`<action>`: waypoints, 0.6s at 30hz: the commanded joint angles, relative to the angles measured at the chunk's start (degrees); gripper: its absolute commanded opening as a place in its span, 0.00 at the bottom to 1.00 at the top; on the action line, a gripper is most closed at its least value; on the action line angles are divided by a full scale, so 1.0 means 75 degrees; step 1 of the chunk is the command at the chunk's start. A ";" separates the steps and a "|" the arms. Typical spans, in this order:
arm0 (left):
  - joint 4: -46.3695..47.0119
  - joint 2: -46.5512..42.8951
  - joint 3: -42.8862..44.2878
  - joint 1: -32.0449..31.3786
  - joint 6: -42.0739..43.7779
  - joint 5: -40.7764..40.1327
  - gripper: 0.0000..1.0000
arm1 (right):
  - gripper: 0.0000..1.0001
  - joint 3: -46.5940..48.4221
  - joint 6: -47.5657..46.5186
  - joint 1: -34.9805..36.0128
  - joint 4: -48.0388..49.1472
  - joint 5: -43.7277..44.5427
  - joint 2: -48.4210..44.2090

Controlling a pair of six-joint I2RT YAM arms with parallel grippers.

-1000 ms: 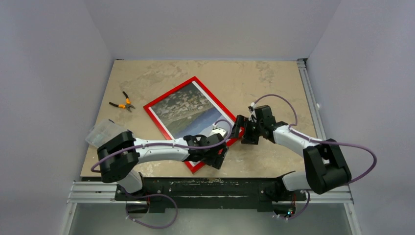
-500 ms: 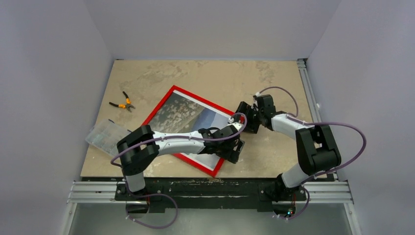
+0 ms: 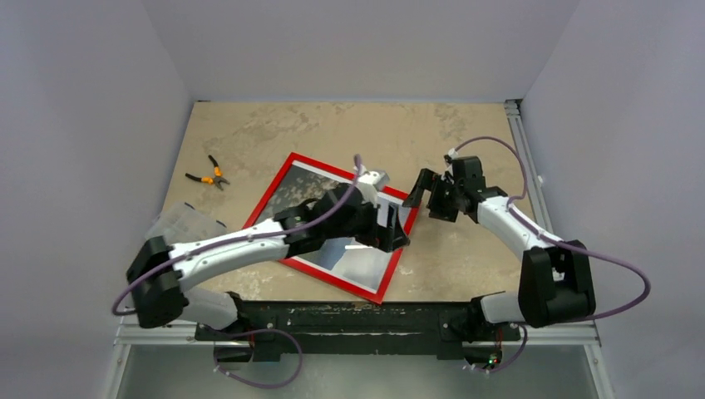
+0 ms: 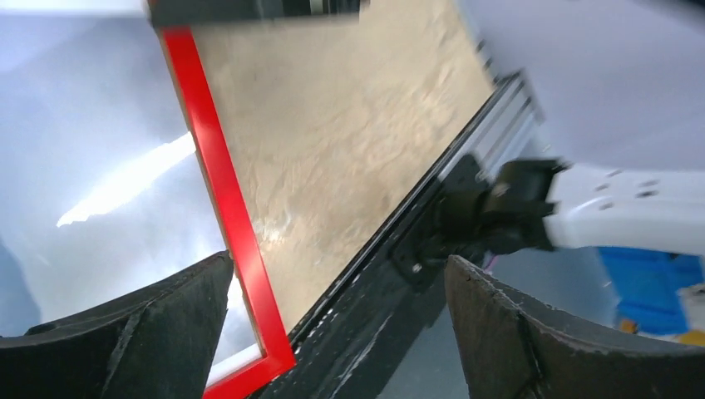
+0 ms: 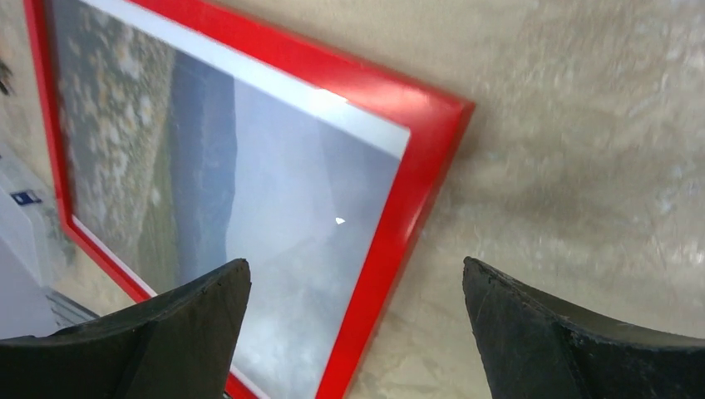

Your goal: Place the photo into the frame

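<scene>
The red frame [image 3: 270,193] lies face up on the table, turned at an angle. The landscape photo [image 3: 309,186] shows behind its pane. My left arm reaches across the frame. The left gripper [image 3: 391,229] hangs open over the frame's right side, with nothing between its fingers. In the left wrist view the frame's red edge [image 4: 218,189] and near corner pass by the left finger [image 4: 158,332]. My right gripper [image 3: 431,198] stands open just right of the frame's far right corner. In the right wrist view that corner of the frame [image 5: 420,158] and the photo [image 5: 199,191] lie below the empty jaws.
Orange-handled pliers [image 3: 209,174] lie at the left of the table. A clear plastic sheet [image 3: 177,224] sits at the near left edge. An aluminium rail [image 3: 525,158] runs along the right side. The black base rail [image 3: 374,318] borders the near edge.
The frame has turned and slid toward the near edge. My left arm swung up and right across it, and its jaws widened. The right gripper moved toward the far edge and slightly right.
</scene>
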 commanded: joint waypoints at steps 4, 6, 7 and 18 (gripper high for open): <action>-0.0588 -0.2898 -0.0766 0.0869 -0.0706 -0.0847 0.97 | 0.95 -0.0282 -0.0189 0.1438 -0.1487 0.1536 -0.0757; -0.1321 -0.3531 -0.0727 0.0980 -0.0772 -0.1434 0.97 | 0.93 -0.0372 -0.0069 0.1855 -0.1636 0.1870 -0.0740; -0.1653 -0.3795 -0.0721 0.1026 -0.0812 -0.1680 0.97 | 0.92 -0.0444 0.0008 0.2033 -0.1646 0.2028 -0.0728; -0.3157 -0.5410 -0.0871 0.1153 -0.0921 -0.2740 0.98 | 0.54 -0.0855 0.0339 0.2876 -0.1116 0.2724 -0.0005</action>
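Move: The frame's right bar, now beneath and behind the right gripper, has its middle about 12 cm back, 5 cm left and 8 cm down; the far right corner lies just 2 cm ahead and 2 cm left of that gripper. The photo's middle is roughly 7 cm back and 22 cm left, equally low. From the left gripper, the bar's middle is some 2 cm forward, 4 cm right and 17 cm below. Bring the right gripper back about 10 cm and down 6, with a little leftward travel, to the frame's right bar; tip its fingers steeper towards the table and partly close them until they straddle the bar. Meanwhile lift the wide-open left gripper clear, up some 12 cm and 17 cm to the left over the photo, turning its wrist roughly 25 degrees counter-clockwise. ##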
